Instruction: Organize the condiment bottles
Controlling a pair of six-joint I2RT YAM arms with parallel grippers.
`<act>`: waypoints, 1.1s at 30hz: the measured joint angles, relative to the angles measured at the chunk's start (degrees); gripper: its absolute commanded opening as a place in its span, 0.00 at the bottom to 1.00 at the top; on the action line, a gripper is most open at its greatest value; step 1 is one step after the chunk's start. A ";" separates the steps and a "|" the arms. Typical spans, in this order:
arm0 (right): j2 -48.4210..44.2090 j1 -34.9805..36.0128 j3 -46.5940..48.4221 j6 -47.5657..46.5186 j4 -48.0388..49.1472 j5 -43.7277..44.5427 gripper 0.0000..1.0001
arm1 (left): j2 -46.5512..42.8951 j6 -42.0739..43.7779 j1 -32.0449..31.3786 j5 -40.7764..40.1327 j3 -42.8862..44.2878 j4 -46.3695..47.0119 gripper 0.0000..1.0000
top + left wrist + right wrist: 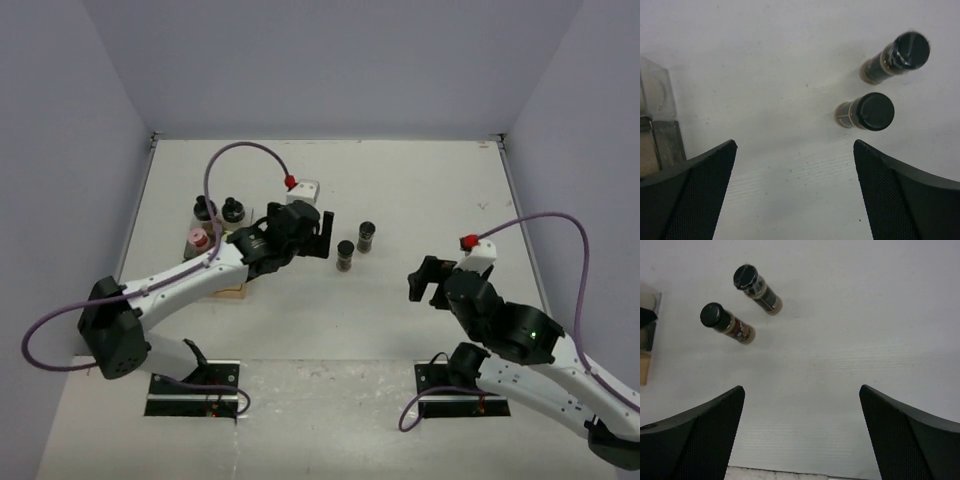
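Observation:
Two black-capped condiment bottles stand loose on the white table: one [345, 255] [867, 111] [727, 322] nearer, the other [366, 236] [897, 56] [757, 289] just behind it to the right. Two more black-capped bottles [204, 208] [233, 209] and a pink-lidded one [198, 240] sit at the wooden rack [228, 290] on the left. My left gripper [322, 238] [795, 146] hovers open and empty just left of the loose pair. Farther right, my right gripper [428, 283] [801, 389] is also open and holds nothing.
The rack's clear panel and wooden edge [660, 140] show at the left of the left wrist view. A white block with a red connector [300, 188] is mounted on the left gripper. Purple cables loop over both arms. Walls close the table's far and side edges.

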 measured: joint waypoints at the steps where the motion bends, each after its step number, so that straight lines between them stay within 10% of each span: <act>1: -1.70 -0.02 0.00 1.14 -1.05 1.70 0.99 | 2.67 0.52 -0.76 0.07 0.42 0.33 1.00; 17: 0.26 0.00 0.02 4.26 -3.37 5.75 0.99 | 16.06 4.17 -4.74 7.76 6.56 11.30 0.98; 23: -0.90 0.00 0.02 3.28 -2.58 4.72 0.99 | 23.74 5.01 -4.74 7.39 10.05 12.61 0.57; 28: -0.87 0.00 0.02 2.47 -1.99 4.09 0.99 | 26.10 4.92 -4.74 6.62 10.21 11.69 0.51; 30: -0.81 0.00 0.02 2.14 -1.75 3.74 0.99 | 26.08 4.74 -4.74 6.51 10.36 11.52 0.14; 33: -0.68 0.00 0.02 1.77 -1.40 3.13 0.99 | 26.08 4.90 -4.74 6.36 10.78 10.73 0.01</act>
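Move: The nearer of the two black-capped condiment bottles still out on the table stands about 11 cm to the right of the open left hand, 2 cm ahead and some 12 cm below it. The farther bottle is roughly 6 cm to the right of that one and 5 cm farther out. The rack lies about 25 cm to the left hand's left, 2 cm ahead. From the right hand, the nearer bottle is some 20 cm left, 12 cm ahead and 14 cm lower. Rightward and down goes the left hand, about 11 cm across and 8 to 9 cm lower overall: it dips, lifts a little, edges forward some 2 cm and sinks over the nearer bottle, swinging about 15 degrees clockwise. Its wide-open fingers start closing before the descent ends and pinch the black cap from both sides. The empty right hand shifts about 3 cm right and partly returns. ##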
